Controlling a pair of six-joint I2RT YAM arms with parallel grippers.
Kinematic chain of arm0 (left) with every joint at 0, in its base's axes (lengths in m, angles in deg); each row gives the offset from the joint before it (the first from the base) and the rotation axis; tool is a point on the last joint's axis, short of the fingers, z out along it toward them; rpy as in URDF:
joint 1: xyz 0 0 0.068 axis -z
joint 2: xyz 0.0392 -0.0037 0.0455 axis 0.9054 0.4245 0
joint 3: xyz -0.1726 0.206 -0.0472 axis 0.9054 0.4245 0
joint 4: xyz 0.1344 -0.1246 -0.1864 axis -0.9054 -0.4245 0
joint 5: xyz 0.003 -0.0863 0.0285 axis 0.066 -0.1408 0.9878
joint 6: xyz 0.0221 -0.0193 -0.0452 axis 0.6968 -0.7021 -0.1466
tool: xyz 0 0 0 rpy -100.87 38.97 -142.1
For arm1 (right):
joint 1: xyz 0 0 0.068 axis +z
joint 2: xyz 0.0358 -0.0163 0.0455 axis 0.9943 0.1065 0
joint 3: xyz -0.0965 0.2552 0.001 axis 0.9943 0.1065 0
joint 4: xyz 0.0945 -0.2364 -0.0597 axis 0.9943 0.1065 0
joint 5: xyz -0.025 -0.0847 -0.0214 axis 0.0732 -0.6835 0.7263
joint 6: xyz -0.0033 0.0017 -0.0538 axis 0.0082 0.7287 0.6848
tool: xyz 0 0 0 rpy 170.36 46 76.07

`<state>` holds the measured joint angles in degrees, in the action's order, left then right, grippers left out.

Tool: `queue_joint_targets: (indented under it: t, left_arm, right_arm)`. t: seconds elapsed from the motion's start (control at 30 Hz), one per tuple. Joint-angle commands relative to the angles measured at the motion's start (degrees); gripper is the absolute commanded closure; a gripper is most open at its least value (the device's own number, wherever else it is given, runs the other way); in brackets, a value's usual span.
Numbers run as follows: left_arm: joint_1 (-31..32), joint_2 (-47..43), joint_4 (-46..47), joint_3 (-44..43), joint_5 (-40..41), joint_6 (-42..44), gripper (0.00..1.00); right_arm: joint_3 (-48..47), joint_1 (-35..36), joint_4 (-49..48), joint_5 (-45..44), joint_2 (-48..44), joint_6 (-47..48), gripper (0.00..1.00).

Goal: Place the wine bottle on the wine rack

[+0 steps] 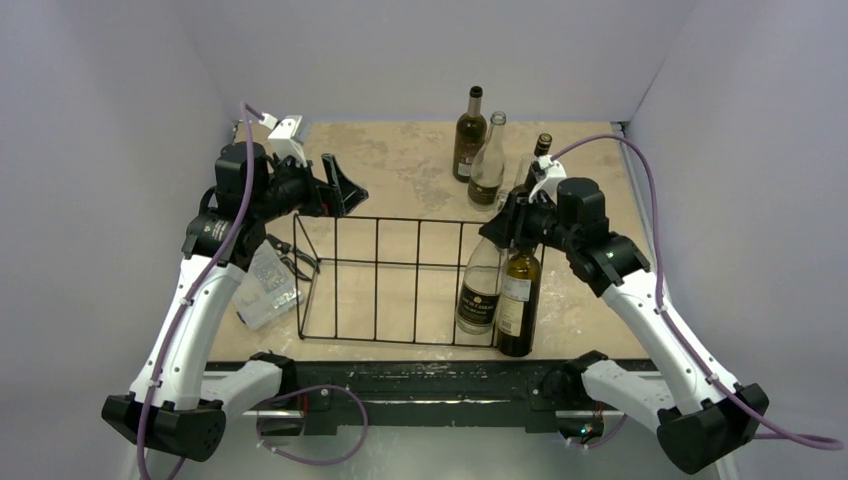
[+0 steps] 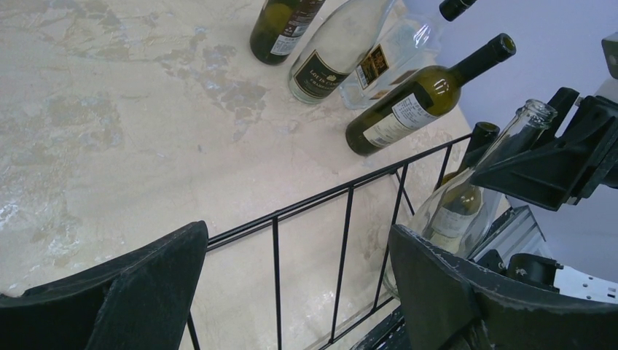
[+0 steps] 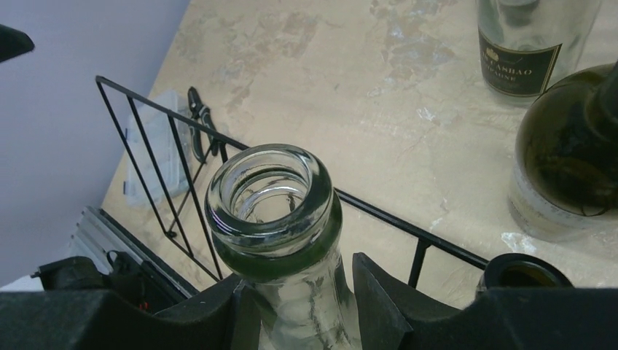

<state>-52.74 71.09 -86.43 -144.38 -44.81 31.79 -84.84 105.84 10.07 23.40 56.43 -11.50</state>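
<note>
A clear glass wine bottle (image 1: 480, 290) stands upright at the right end of the black wire wine rack (image 1: 375, 262), seemingly in its last section but one. My right gripper (image 1: 507, 232) is shut on the bottle's neck just under the lip (image 3: 270, 204), and the right wrist view shows its fingers (image 3: 379, 292) pressed against both sides of the glass. My left gripper (image 1: 340, 190) hangs open above the rack's back left corner. In the left wrist view nothing but the rack's wires (image 2: 342, 197) lies between its fingers (image 2: 437, 277), with the held bottle (image 2: 466, 197) further along.
A dark green bottle (image 1: 518, 300) stands right beside the held one, inside the rack's right end. Four more bottles (image 1: 469, 135) (image 1: 488, 165) (image 1: 540, 150) stand at the back. A small clear plastic box (image 1: 262, 290) and black pliers (image 1: 290, 258) lie left of the rack.
</note>
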Motion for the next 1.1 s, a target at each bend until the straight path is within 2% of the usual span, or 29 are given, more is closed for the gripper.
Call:
queue_joint_targets:
  t: [0.0, 0.53, 0.83, 1.07]
  left_arm:
    - [0.43, -0.16, 1.41, -1.94, -0.95, -0.23, 0.06]
    - [0.69, 0.17, 1.89, -1.64, -0.38, -0.19, 0.06]
    - [0.86, 0.99, 0.51, -2.42, 0.3, 0.32, 0.07]
    - [1.22, 0.3, 0.36, -2.43, 0.78, 0.63, 0.07]
  right_arm:
    - [-2.41, 3.56, -4.33, -6.38, -0.23, -1.51, 1.0]
    - [-3.26, 11.56, -1.55, -15.9, 4.2, 0.18, 1.0]
    - [-0.47, 16.15, -2.2, -22.38, 5.37, -0.29, 1.0]
    - [2.26, 16.64, -3.77, -24.64, 5.92, -1.1, 1.0]
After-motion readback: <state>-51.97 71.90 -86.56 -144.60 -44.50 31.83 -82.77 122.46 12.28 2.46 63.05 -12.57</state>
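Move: The clear bottle hangs by its neck from the right hand, base already swung left over the rack. Its slot centres roughly 6 cm back, 3 cm left and 20 cm below that hand. The dark bottle already in the rack fills the place 7 cm to the slot's right; a green bottle stands on the table some 13 cm ahead of the right hand and 5 cm to its right. From the left hand the slot is about 23 cm right, 9 cm back and 26 cm down. The clear bottle, still pinched by its neck, is lowered into the slot beside the racked dark bottle: the right hand sinks some 6.5 cm, drifting about 3 cm left and slightly back. As it goes the wrist rolls around 15 degrees, left side dropping, so the neck tips left above the base; the fingers keep their grip. ##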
